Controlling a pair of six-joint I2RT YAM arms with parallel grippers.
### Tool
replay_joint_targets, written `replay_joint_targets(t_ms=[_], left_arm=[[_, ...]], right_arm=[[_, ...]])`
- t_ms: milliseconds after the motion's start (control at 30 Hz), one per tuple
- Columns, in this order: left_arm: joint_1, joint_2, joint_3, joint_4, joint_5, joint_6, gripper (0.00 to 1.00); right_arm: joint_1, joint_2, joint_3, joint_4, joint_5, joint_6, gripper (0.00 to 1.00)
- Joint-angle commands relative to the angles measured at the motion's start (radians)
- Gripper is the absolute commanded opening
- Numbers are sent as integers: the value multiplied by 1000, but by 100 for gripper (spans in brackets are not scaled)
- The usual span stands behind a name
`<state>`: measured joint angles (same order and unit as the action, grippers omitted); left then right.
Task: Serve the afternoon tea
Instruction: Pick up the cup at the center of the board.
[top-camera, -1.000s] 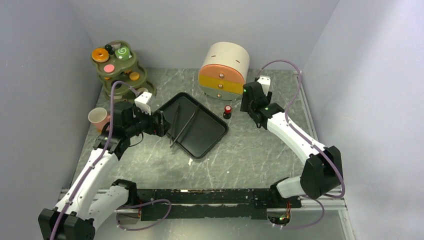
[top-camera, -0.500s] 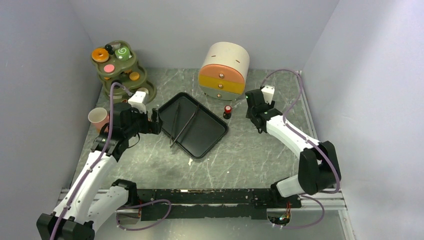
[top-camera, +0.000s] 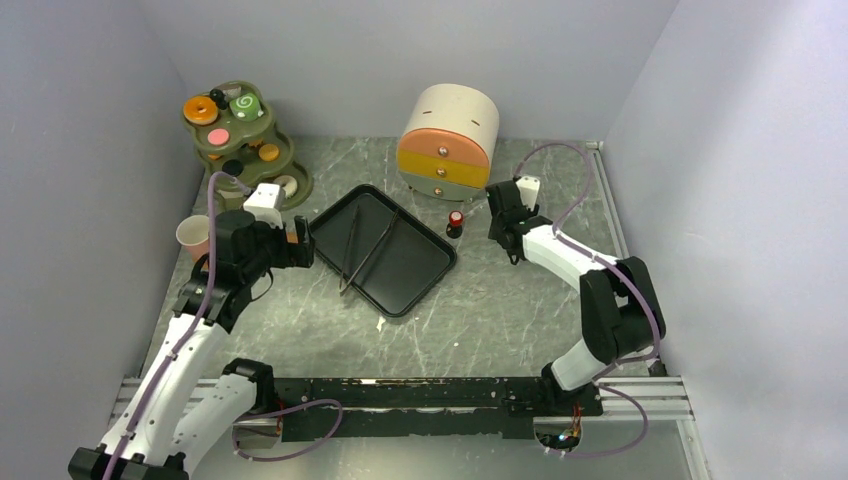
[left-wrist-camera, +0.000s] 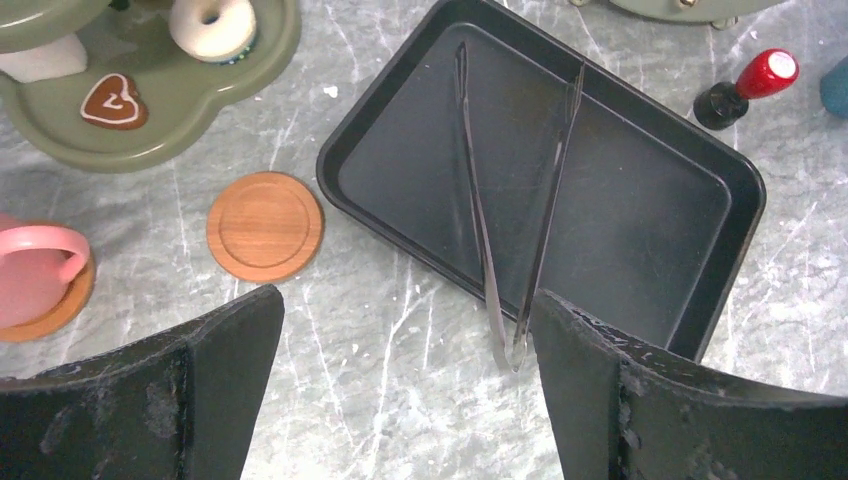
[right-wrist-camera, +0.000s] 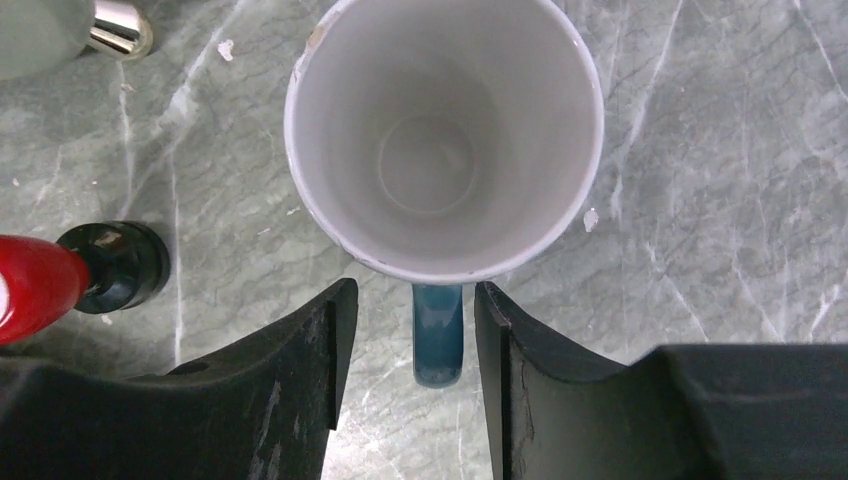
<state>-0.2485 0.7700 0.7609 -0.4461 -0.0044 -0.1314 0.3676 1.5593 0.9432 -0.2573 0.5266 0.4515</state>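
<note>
The blue cup (right-wrist-camera: 445, 140) stands upright on the marble, white inside, its handle (right-wrist-camera: 437, 335) pointing at my right gripper (right-wrist-camera: 415, 300). The jaws flank the handle, still open, with a thin gap on each side. My left gripper (left-wrist-camera: 407, 300) hangs wide open and empty over bare marble beside the tray's near-left edge. A pink cup (left-wrist-camera: 35, 280) sits on an orange saucer (left-wrist-camera: 45, 315); a second saucer (left-wrist-camera: 265, 226) lies bare. On the stand are an orange doughnut (top-camera: 200, 109), a green swirl roll (top-camera: 245, 104), a white doughnut (left-wrist-camera: 212, 25) and a heart cookie (left-wrist-camera: 113, 100).
A black tray (left-wrist-camera: 640, 230) at the centre holds metal tongs (left-wrist-camera: 500, 250). A small red-capped bottle (right-wrist-camera: 70, 275) stands just left of the blue cup. The olive tiered stand (top-camera: 240, 140) is at the back left, a rounded drawer box (top-camera: 450, 130) at the back centre.
My right gripper's jaws have narrowed around the blue cup's handle as the arm dropped lower. The left gripper has drawn back leftward off the tray, still wide open.
</note>
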Motion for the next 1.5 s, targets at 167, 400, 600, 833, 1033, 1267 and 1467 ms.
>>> replay_joint_targets(t_ms=[167, 400, 600, 833, 1033, 1267, 1467], left_arm=[[-8, -15, 38, -8, -59, -4, 97], [-6, -26, 38, -7, -65, -4, 96], [-8, -25, 44, -15, -76, -2, 93], [-8, -58, 40, -16, -109, -4, 93], [-8, -49, 47, -27, -134, -7, 93], [-8, -54, 47, -32, -167, 0, 93], [-7, -46, 51, -37, -198, -1, 94]], right_arm=[[-19, 44, -2, 38, 21, -2, 47], [-19, 55, -22, 76, 9, -7, 39], [-19, 26, -52, 79, 13, -5, 28], [-4, -68, -66, 91, -11, -44, 9], [43, -85, -41, 51, -3, -65, 0], [113, -155, -72, 49, 11, -66, 0], [224, -240, -109, -10, 81, -38, 0]])
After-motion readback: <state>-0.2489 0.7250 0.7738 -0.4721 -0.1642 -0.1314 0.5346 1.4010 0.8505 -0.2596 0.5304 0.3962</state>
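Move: The blue cup stands just ahead of the right hand, its middle about 5 cm forward, 3 cm right and 3 cm down, with the handle already between the open fingers. The red-capped bottle is roughly 3 cm ahead and 11 cm left, and the drawer cabinet some 18 cm ahead and 13 cm left. The black tray's middle lies about 27 cm left and 2 cm back. From the left hand the cup is about 46 cm right, 14 cm ahead and 16 cm down. The right fingers pinch the cup's handle as the hand sinks nearly 3 cm around it. Then, keeping that hold, the hand rises about 5 cm while carrying left and back towards the tray's near side, turning some 10 degrees counter-clockwise. The left hand, open and empty, drifts about 3 cm left and slightly up. ##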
